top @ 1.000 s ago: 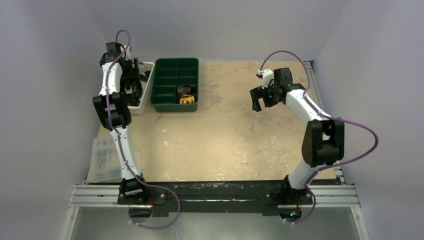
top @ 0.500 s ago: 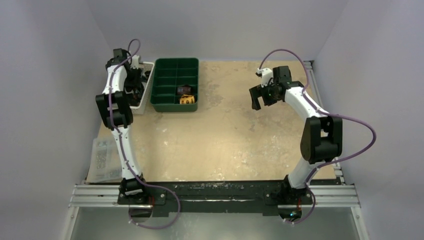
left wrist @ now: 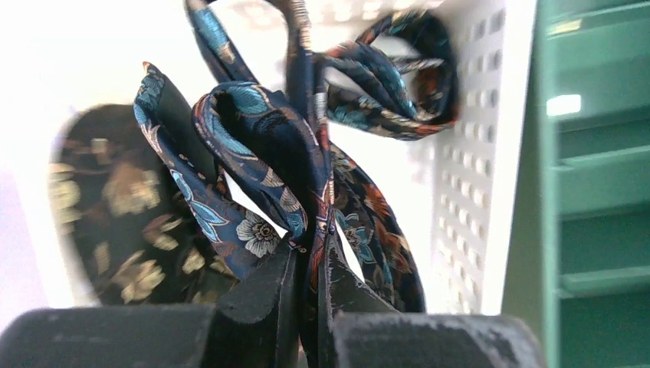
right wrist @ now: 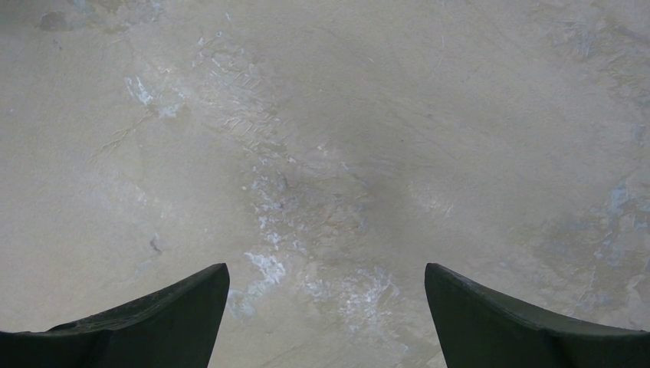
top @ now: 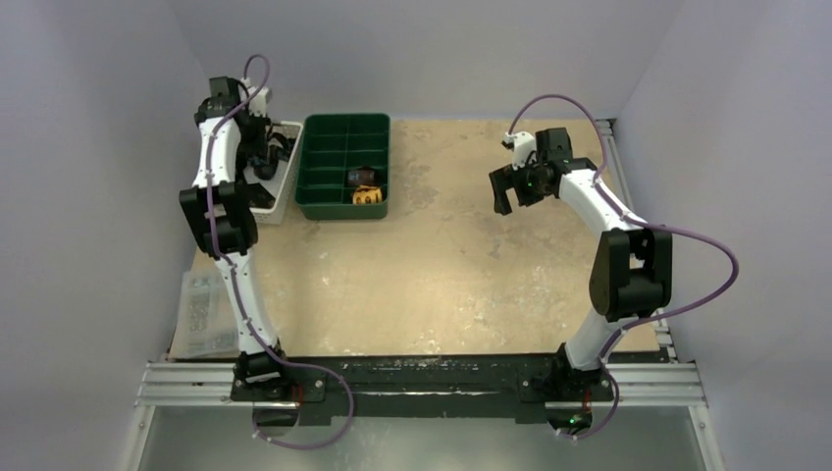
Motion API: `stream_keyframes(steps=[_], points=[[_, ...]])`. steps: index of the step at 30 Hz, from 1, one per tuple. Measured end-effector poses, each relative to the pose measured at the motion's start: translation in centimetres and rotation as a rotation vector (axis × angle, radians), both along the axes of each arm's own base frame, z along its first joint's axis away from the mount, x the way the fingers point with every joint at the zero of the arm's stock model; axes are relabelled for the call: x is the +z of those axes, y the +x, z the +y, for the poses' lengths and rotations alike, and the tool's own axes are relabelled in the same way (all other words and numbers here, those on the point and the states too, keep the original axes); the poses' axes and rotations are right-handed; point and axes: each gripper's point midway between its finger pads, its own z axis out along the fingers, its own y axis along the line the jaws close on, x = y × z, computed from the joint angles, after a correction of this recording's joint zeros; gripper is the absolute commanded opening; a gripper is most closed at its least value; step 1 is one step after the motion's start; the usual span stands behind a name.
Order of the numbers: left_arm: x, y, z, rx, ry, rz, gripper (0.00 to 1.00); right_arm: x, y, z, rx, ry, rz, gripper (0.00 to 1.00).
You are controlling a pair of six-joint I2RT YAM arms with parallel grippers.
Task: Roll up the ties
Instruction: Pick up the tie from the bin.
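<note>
In the left wrist view a dark navy tie (left wrist: pixel 260 146) with a floral print hangs in loose loops inside the white basket (left wrist: pixel 467 153). My left gripper (left wrist: pixel 310 245) is shut on a fold of it. A black-and-gold tie (left wrist: pixel 115 207) lies behind, at the left of the basket. From above, the left gripper (top: pixel 263 157) sits over the basket (top: pixel 282 201) at the back left. My right gripper (top: pixel 505 199) hovers open above bare table, nothing between its fingers (right wrist: pixel 184 307).
A green compartment tray (top: pixel 345 209) stands right of the basket, holding a dark rolled tie (top: pixel 362 178) and a yellow one (top: pixel 367 196). Its green wall (left wrist: pixel 598 192) fills the right edge of the left wrist view. A clear plastic bag (top: pixel 203 314) lies at the table's left edge.
My left gripper has closed on the navy tie, and the left arm has shifted slightly over the basket. The right arm has stayed nearly still.
</note>
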Motion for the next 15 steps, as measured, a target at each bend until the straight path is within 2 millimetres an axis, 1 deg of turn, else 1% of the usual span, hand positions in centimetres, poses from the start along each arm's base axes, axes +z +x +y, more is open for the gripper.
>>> stream_keyframes(steps=[1,4,5,6,7,9,10,12,14,15], points=[[1.5,0.3,-0.1,0.0,-0.005,-0.032,0.0,0.0,0.0,0.0,0.001,0.001,0.0,0.99],[7.8,0.1,-0.7,-0.012,-0.005,-0.146,0.0,0.0,0.0,0.0,0.001,0.001,-0.001,0.99],[10.5,-0.1,-0.9,-0.015,-0.002,-0.196,0.0,0.0,0.0,0.0,0.001,0.002,0.0,0.99],[13.7,-0.5,-1.2,-0.019,0.003,-0.258,0.0,0.0,0.0,0.0,0.001,0.002,-0.001,0.99],[16.0,-0.9,-1.4,-0.023,0.005,-0.304,0.0,0.1,0.0,0.0,0.001,0.003,-0.002,0.99],[21.6,-2.1,-2.3,-0.041,0.006,-0.414,0.0,0.1,0.0,0.1,0.0,0.004,-0.003,0.99],[24.2,-2.9,-2.9,-0.058,0.004,-0.468,0.0,0.2,0.0,0.1,-0.002,0.005,-0.003,0.99],[28.3,-4.4,-4.4,-0.101,-0.003,-0.552,0.0,0.3,0.0,0.1,-0.005,0.009,-0.006,0.99],[31.6,-6.1,-6.9,-0.171,-0.023,-0.618,0.0,0.7,0.0,0.1,-0.007,0.013,-0.013,0.99],[32.9,-6.9,-8.8,-0.216,-0.036,-0.646,0.0,1.0,0.0,0.2,-0.009,0.016,-0.019,0.99]])
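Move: The tie is already shut in the left fingers inside the white bin, whose middle lies about 5 cm back of that hand and 4 cm below it. A black flowered tie lies on the bin floor about 6 cm back, 4 cm left and 6 cm lower, and the green tray's middle is some 20 cm right and 4 cm back. From the right hand the held tie is roughly 60 cm left, 13 cm ahead and 3 cm lower. The held tie is pulled up out of the white bin by the left hand, fast and almost straight up for some 33 cm. As it climbs, the hand draws back about 7 cm and swings right, mostly near the end, while the wrist tips the fingers up by nearly 40 degrees. The fingers stay shut on the tie. ##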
